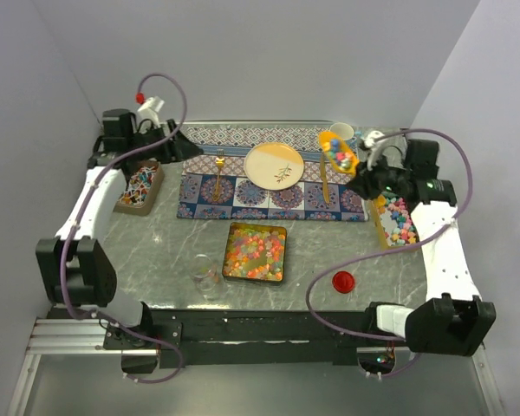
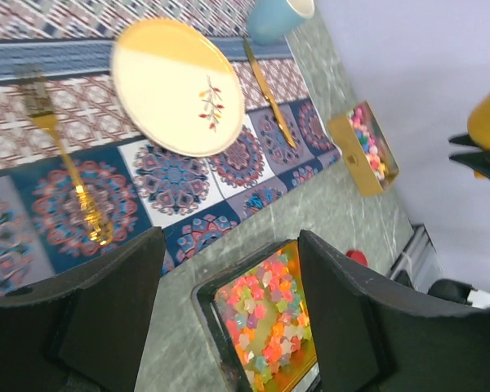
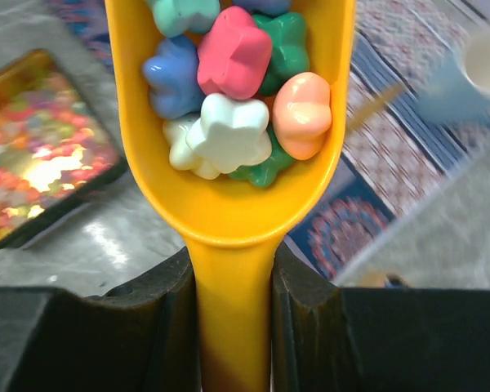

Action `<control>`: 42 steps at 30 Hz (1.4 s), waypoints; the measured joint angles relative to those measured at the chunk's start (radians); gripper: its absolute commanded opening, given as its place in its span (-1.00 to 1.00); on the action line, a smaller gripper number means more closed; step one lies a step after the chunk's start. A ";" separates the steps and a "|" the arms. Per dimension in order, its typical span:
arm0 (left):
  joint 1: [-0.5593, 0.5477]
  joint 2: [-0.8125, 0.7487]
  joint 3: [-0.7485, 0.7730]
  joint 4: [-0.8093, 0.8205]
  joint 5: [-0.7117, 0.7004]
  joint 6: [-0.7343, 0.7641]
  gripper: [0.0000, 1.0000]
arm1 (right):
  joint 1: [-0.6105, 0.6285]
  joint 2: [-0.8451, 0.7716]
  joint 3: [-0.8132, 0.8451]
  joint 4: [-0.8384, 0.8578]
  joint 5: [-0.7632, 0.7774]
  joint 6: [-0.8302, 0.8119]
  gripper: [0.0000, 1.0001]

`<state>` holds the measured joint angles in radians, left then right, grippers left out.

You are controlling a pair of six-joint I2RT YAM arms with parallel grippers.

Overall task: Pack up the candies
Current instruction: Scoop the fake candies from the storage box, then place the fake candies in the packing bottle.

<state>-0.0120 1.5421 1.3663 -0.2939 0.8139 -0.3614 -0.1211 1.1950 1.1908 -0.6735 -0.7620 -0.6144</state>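
Note:
The candies are small glossy flower-shaped sweets in pink, blue, white, green and orange. Several lie in the bowl of a yellow scoop [image 3: 229, 106] [image 1: 338, 149], and my right gripper [image 3: 233, 310] [image 1: 358, 173] is shut on its handle, holding it in the air over the placemat's right end. More candies fill a square dark tray [image 1: 256, 251] [image 2: 265, 322] [image 3: 41, 147] and a narrow gold box [image 1: 397, 219] [image 2: 363, 147] at the right. My left gripper [image 2: 229, 245] [image 1: 186, 149] hangs open and holds nothing at the back left, its view looking down past the fingers onto the tray.
A patterned placemat [image 1: 243, 195] carries a plate [image 1: 274, 165], a gold fork [image 1: 218, 169], a gold knife [image 1: 327, 182] and a blue cup [image 1: 342, 133]. A clear glass jar [image 1: 206, 277] and a red lid [image 1: 342, 280] stand near the front. Another box [image 1: 140, 186] sits at the left.

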 measured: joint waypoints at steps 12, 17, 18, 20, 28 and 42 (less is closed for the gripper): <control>0.207 -0.261 -0.138 -0.036 -0.120 -0.021 0.57 | 0.460 0.190 0.262 -0.359 0.122 -0.184 -1.00; 0.259 -0.378 -0.211 -0.042 -0.201 -0.024 0.75 | 0.649 0.286 0.386 -0.475 0.204 -0.251 -1.00; 0.266 -0.397 -0.222 -0.042 -0.214 -0.026 0.75 | 0.685 0.310 0.417 -0.496 0.218 -0.259 -1.00; 0.277 -0.424 -0.233 -0.040 -0.237 -0.028 0.77 | 0.741 0.351 0.469 -0.524 0.240 -0.275 -1.00; 0.333 -0.486 -0.288 -0.040 -0.341 -0.029 0.93 | 0.943 0.541 0.655 -0.630 0.356 -0.328 -1.00; 0.364 -0.499 -0.324 -0.120 -0.357 -0.028 0.93 | 1.091 0.718 0.787 -0.670 0.598 -0.371 -1.00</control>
<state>0.3519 1.0435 1.0420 -0.4137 0.4564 -0.3893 0.9695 1.9125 1.9781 -1.3437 -0.1638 -0.9855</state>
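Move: The candy-filled scoop is already in the right hand. The clear container, seemingly its goal, lies about 37 cm to that hand's left, 16 cm back and 20 cm below. The gummy tray is 24 cm left and 10 cm back, the red lid level sideways and 18 cm back, the star-candy box 17 cm right and 2 cm back, all some 24 cm down. From the left hand the container is 25 cm back, straight behind and 22 cm below; the lollipop box is 21 cm left, 1 cm ahead, 25 cm below. The loaded scoop is carried left by the right hand, some 26 cm and about 10 cm back, sinking mostly late, from beside the mug to above the gummy tray, towards the clear container. Keeping its grip, the wrist turns counter-clockwise until the fingers point steeply down. The empty left hand clears off left and somewhat back towards the lollipop box, opening wider. ##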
